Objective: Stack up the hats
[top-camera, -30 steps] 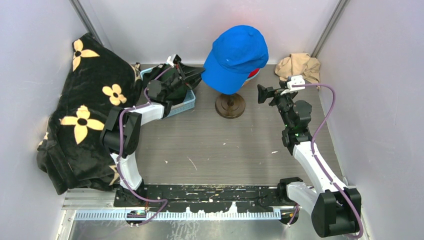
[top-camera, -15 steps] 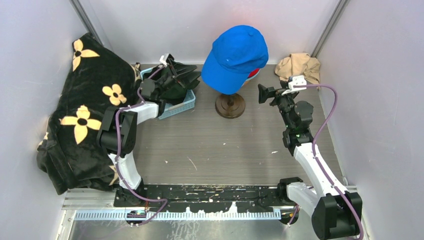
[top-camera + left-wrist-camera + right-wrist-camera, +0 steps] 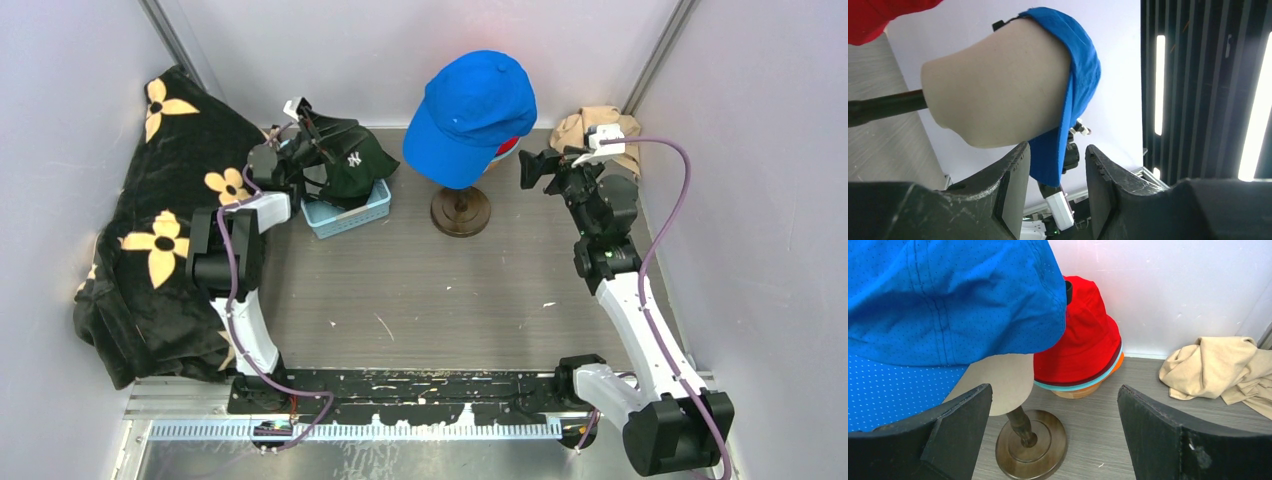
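Observation:
A blue baseball cap (image 3: 470, 110) sits on the cream head form (image 3: 998, 90), which stands on a wooden stand (image 3: 460, 211). Behind it is a red bucket hat (image 3: 1083, 340), stacked over teal and orange brims. A dark green "NY" cap (image 3: 352, 165) lies on a light blue basket (image 3: 350, 213). My left gripper (image 3: 306, 122) is in the air, pointing toward the blue cap. In the left wrist view the left gripper (image 3: 1057, 150) is open with nothing between its fingers. My right gripper (image 3: 530, 170) is wide open and empty, facing the stand from the right (image 3: 1054, 405).
A black blanket with yellow flowers (image 3: 170, 220) is draped along the left wall. A beige rag (image 3: 600, 130) lies in the back right corner. White walls close in the back and both sides.
My left arm swung back and to the left from over the basket, and its jaws opened wider. The green cap now shows its NY logo. My right gripper rose a little.

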You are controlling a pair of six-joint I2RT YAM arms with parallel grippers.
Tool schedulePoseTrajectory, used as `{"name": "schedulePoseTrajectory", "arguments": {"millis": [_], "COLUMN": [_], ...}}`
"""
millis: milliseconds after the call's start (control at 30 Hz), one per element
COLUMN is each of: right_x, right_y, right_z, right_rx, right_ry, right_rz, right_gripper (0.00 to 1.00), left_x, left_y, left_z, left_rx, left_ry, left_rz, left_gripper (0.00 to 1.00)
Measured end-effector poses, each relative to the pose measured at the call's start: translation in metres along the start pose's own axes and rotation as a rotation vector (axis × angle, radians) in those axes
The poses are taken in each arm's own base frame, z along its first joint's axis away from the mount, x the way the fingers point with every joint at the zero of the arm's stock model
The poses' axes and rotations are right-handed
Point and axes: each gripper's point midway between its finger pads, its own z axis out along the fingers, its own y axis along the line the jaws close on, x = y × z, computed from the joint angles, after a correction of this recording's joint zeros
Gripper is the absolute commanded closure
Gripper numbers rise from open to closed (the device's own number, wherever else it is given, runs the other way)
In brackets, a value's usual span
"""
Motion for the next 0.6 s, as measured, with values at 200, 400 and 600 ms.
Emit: {"name": "schedulePoseTrajectory", "arguments": {"millis": [200, 400, 600], "right_x": [0.002, 0.007, 0.007], "right_y": [0.001, 0.003, 0.004], "right_z": [-0.002, -0.004, -0.004], "right_rx": [0.003, 0.003, -0.001], "right_ry": [0.043, 0.072, 0.078], "right_rz": [0.025, 0.051, 0.069], "right_gripper": [0.00, 0.00, 0.00], "left_x": [-0.016, -0.031, -0.046], "left_y": [0.022, 0.062, 0.056], "left_z": [-0.001, -0.005, -0.010], "left_rx": [-0.085, -0.290, -0.534], "left_ry": [-0.027, -0.101, -0.190], "left_rz": [-0.100, -0.125, 0.091], "left_gripper": [0.58, 0.58, 0.55]}}
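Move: The green cap in the basket lies almost straight below the left hand, about 22 cm down. The blue basket's middle is some 6 cm to this hand's left, level with it fore and aft, and 30 cm below. The blue cap on the stand is about 26 cm to the right, level fore and aft and roughly 13 cm higher. From the right hand, the green cap is some 43 cm left, 8 cm ahead and 22 cm below. Forward and down over the green cap, the left hand travels about 5 cm each way, easing up a centimetre at the very end. In the second half it rolls some 30 degrees, dipping its right-pointing fingers from a slight upward slant towards the basket side. The fingers stay about half open, and no touch on the cap can be made out. ##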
